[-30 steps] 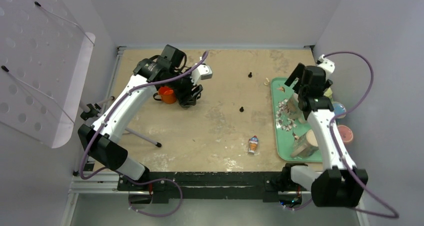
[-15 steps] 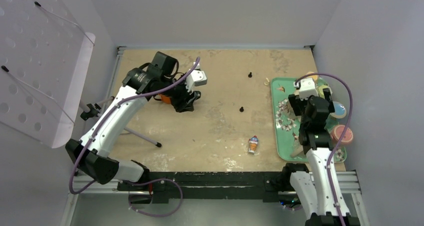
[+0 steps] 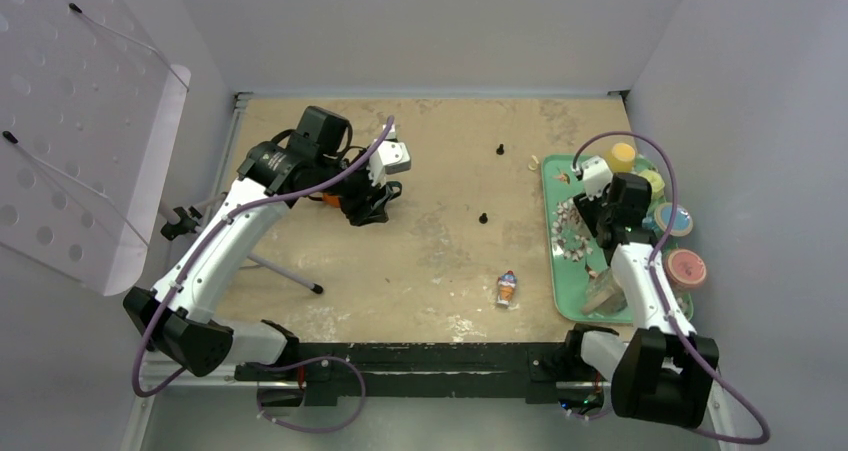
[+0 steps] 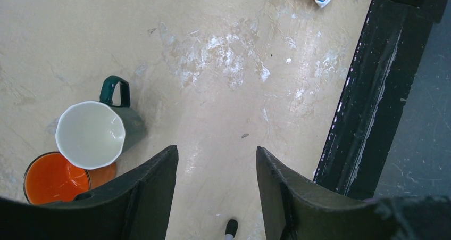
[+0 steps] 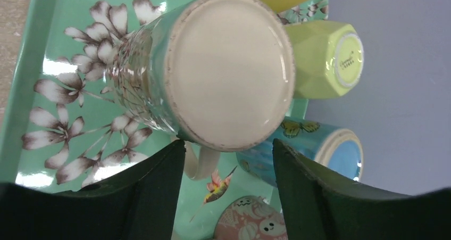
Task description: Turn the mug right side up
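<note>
In the right wrist view an upside-down mug [image 5: 228, 69], pale teal with a wide white base facing up, stands on the flowered green tray [image 5: 64, 11]. My right gripper [image 5: 228, 144] hovers just above it, open, its fingers either side of the base's near edge and of the white handle [image 5: 201, 163], holding nothing. In the top view this gripper [image 3: 600, 216] is over the tray [image 3: 553, 271]. My left gripper [image 4: 216, 149] is open over bare table. A green mug [image 4: 90, 133] stands upright beside it, next to an orange cup [image 4: 53, 179].
More upside-down mugs crowd the tray's right side: yellow [image 3: 622, 157], light green [image 5: 324, 59], blue with butterflies [image 5: 319, 144], pink [image 3: 686, 268]. A small wrapper [image 3: 507, 288] and two black pegs [image 3: 483, 216] lie mid-table. A perforated panel [image 3: 70, 121] leans at left.
My right arm has pulled back and come down over the tray's mugs, and its jaws have narrowed from their widest. The left arm has drawn slightly back, covering the orange cup from above.
</note>
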`<state>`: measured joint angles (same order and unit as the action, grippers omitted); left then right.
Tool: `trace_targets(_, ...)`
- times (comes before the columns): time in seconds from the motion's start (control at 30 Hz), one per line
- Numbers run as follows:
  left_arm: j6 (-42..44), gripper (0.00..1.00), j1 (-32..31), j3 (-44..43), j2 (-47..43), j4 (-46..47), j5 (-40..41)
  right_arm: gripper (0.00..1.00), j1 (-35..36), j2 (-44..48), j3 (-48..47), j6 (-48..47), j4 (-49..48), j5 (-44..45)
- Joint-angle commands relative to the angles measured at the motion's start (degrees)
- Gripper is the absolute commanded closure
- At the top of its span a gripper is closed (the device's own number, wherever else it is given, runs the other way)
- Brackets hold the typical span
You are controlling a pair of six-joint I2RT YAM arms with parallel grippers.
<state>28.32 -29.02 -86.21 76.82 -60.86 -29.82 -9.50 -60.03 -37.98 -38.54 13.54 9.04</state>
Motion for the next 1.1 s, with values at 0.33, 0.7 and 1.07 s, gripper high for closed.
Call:
trace_targets(0.33, 1.66, 0.40, 0.32, 0.97, -1.20, 2.63, -0.15, 0.44, -2.26, -11.10, -3.79, 2.24, -7.23, -11.18)
trace_targets(0.7, 1.84, 0.40, 0.36, 0.52, -1.05, 2.32, -0.23, 0.62, -2.36, -15.32, -3.42, 3.74, -13.15, -10.51)
trace_targets(1.07, 1.94, 0.40, 0.36, 0.54, -0.47, 2.28, 0.03, 0.78, -2.43, -20.29, -4.68, 5.45, -13.22, -11.62)
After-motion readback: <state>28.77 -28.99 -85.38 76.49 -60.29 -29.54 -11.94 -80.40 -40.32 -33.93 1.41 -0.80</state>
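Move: The upside-down cream mug stands on the green tray about 6 cm ahead of the right hand and 2 cm to its left, its middle some 6 cm lower, with its handle towards the open fingers. From that hand the green mug is roughly 13 cm ahead and 8 cm right, the blue mug about 4 cm ahead and 12 cm right. From the idle left hand the cream mug lies about 49 cm right, 10 cm ahead and 19 cm below. The right fingers come in under the near edge of the cream mug's upturned base and close from well open to about a quarter, around its handle. To get there the hand drops some 4 cm, runs forward about 3 cm nearly level, then sinks again, in all about 7 cm down and 5 cm forward, rolling some 10 degrees so that its left side rises. ##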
